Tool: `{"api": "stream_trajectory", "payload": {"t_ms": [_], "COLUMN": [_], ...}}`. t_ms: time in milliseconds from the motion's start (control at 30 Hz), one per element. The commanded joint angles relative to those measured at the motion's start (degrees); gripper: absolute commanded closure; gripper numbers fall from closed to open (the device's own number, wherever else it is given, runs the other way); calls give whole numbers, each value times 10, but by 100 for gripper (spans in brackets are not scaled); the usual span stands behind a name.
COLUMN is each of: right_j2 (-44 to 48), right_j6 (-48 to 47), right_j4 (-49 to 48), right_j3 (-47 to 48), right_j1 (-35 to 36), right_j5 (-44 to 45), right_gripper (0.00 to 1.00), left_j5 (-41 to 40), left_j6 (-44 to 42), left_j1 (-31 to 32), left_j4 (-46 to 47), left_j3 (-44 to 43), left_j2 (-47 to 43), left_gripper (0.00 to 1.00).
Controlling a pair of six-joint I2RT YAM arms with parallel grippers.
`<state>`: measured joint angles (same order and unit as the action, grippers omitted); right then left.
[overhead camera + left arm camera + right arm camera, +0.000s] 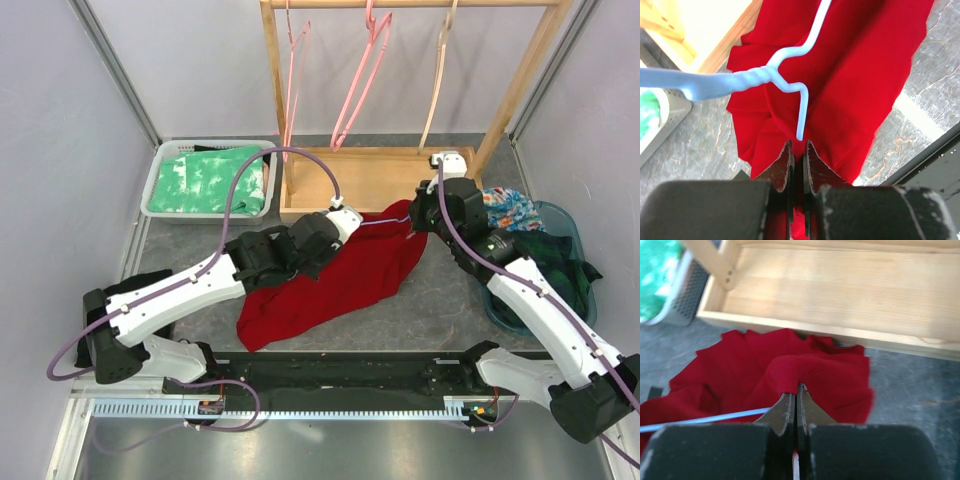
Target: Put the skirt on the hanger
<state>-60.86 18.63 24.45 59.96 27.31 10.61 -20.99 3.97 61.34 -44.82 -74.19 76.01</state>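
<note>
The red skirt [335,280] hangs crumpled over the grey table between the two arms. A light blue wire hanger [747,80] hovers over the skirt [860,75]. Its twisted neck and hook point left in the left wrist view. One wire end runs down to my left gripper [799,145], which is shut on the skirt. The left gripper [350,222] sits at the skirt's upper edge. My right gripper [796,387] is shut on a raised fold of the skirt [740,370] at its top right corner. The thin hanger wire [705,419] runs in from the left toward its jaws. In the top view the right gripper [415,222] faces the left one.
A wooden rack [520,80] with a tray base [840,290] stands just behind the skirt, carrying pink hangers [360,70] and a cream one [438,80]. A white basket [160,185] of green cloth is at back left. A blue bin [565,235] of clothes is at right.
</note>
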Motion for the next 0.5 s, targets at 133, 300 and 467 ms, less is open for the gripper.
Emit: {"api": "stream_trajectory", "payload": {"t_ms": [133,300,467], "right_j2": [42,80,121], "right_j6": [12,16,1], "right_j4": [-41,-29,8], "right_j3": [31,39,77], "right_j1": [36,35,35], "right_j5": [-87,-101,-34], "right_gripper": [100,100,100], "left_j5": [19,17,-14], "left_j6": [-29,-47,-97], "left_j1": [10,10,11], "left_j4": [146,184,185], "left_j3": [-37,-37,-76], "left_j2": [12,11,-9], "left_gripper": [98,98,98]}}
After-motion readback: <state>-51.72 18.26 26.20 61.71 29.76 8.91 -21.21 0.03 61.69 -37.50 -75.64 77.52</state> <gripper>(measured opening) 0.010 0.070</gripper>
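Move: My left hand already holds the hanger just below its neck, which is about 4 cm ahead, together with the skirt. My right hand pinches the hanger's far end and the skirt's edge. From that right hand the hanger neck is about 16 cm left, 3 cm back and 3 cm lower. The wooden tray's middle lies some 12 cm ahead of the right hand, 4 cm left and 23 cm below. I lift the hanger and skirt with both hands, keeping both grips shut. My right hand leads, swinging a little left, then rising about 6 cm while drawing back 3 to 4 cm from above the tray's side, its fingers tipping up slightly. My left hand follows with about 2.5 cm to the right, rising some 2 cm and easing slightly forward. ##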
